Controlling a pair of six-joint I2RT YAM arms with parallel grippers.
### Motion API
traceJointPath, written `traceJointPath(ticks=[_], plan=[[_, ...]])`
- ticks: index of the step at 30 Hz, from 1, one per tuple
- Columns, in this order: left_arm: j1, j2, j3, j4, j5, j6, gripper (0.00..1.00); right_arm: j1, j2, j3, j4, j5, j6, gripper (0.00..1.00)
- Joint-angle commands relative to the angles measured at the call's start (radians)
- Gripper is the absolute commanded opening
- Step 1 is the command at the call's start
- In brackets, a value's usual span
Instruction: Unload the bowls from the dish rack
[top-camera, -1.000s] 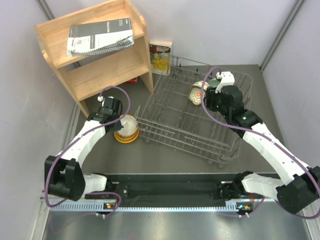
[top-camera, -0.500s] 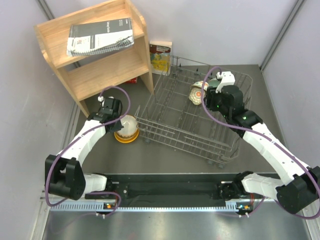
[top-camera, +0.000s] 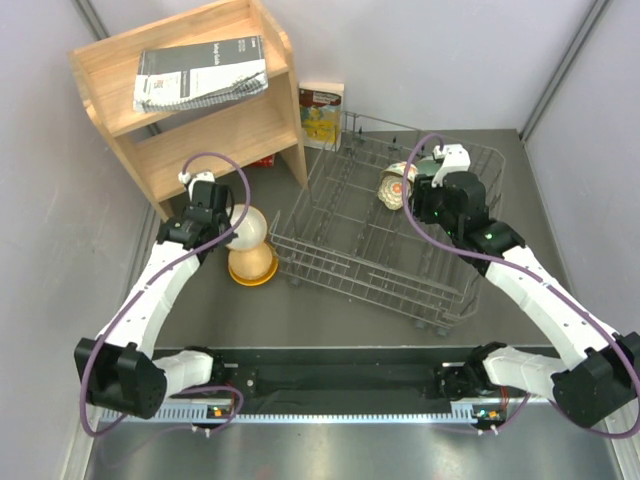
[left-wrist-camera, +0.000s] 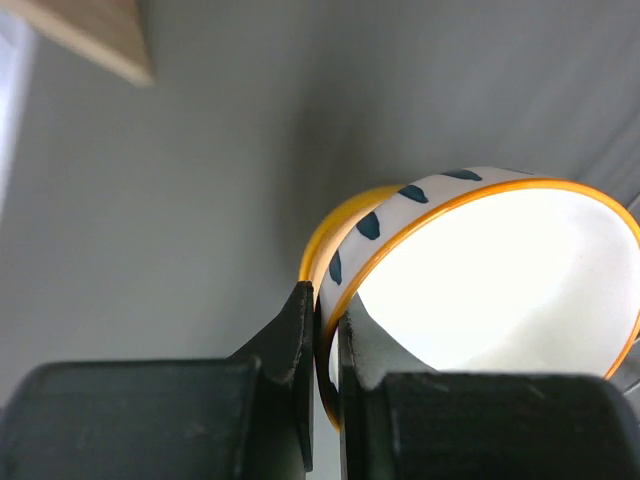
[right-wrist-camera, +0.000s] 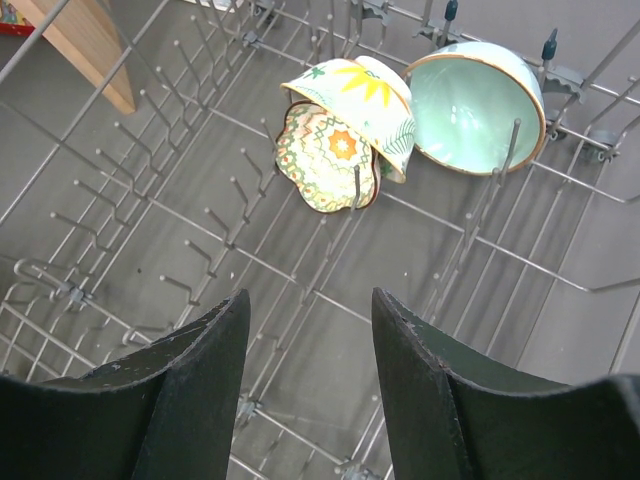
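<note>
My left gripper (top-camera: 228, 222) is shut on the rim of the white bowl with dark stripes (top-camera: 251, 228), holding it tilted just above the orange-yellow bowl (top-camera: 253, 266) on the table left of the dish rack (top-camera: 350, 250). In the left wrist view the fingers (left-wrist-camera: 300, 330) pinch that orange-edged rim of the striped bowl (left-wrist-camera: 490, 270), with the orange-yellow bowl (left-wrist-camera: 335, 222) behind it. My right gripper (right-wrist-camera: 310, 320) hangs open over the rack's tines. Ahead of it stand a scalloped floral bowl (right-wrist-camera: 325, 160), a yellow-flowered bowl (right-wrist-camera: 370, 90) leaning on it, and a teal bowl (right-wrist-camera: 475, 105).
A wooden shelf (top-camera: 190, 120) with a spiral-bound booklet (top-camera: 200, 72) stands at the back left, close to my left arm. A small box (top-camera: 321, 115) leans against the back wall behind the rack. Grey walls close in on both sides.
My left gripper has lifted the striped bowl up off the orange-yellow bowl and drawn it toward the shelf. The right arm has not moved.
</note>
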Motion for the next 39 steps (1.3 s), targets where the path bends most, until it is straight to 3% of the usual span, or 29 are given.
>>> traceJointPath(ticks=[1, 6, 13, 21, 39], plan=[[0.033, -0.006, 0.111, -0.013, -0.142, 0.061, 0.0, -0.013, -0.009, 0.015, 0.02, 0.003, 0.005, 0.52], [0.179, 0.026, 0.065, 0.01, -0.099, 0.117, 0.0, -0.013, -0.014, 0.018, 0.021, 0.007, -0.001, 0.52], [0.268, 0.069, 0.08, -0.001, -0.136, 0.112, 0.0, -0.018, 0.0, 0.023, 0.018, 0.001, -0.011, 0.52], [0.303, 0.095, -0.041, 0.037, -0.122, 0.095, 0.0, -0.018, 0.008, 0.021, 0.023, -0.004, -0.012, 0.52], [0.305, 0.281, -0.015, 0.034, -0.056, 0.091, 0.02, -0.019, -0.014, 0.023, 0.012, -0.01, -0.014, 0.52]])
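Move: The white bowl is already pinched by its rim in the left hand and clear of the stack. The bare table it is taken to lies for the bowl's middle about 6 cm left of that hand, 2 cm back and 14 cm below. The beige-on-yellow bowl stack sits roughly 7 cm right and 1 cm back; the shelf's near leg about 14 cm left, 8 cm ahead. The right hand has that spot some 55 cm left, 6 cm back. The white bowl, still held by its rim in the left fingers, is carried up about 3 cm and left some 11 cm, away from the stack, then lowered towards the bare table beside it, drifting slightly back. The hand turns some 15 degrees counter-clockwise and tips its fingers about 20 degrees further down, never loosening; whether the bowl touches down can't be seen. ##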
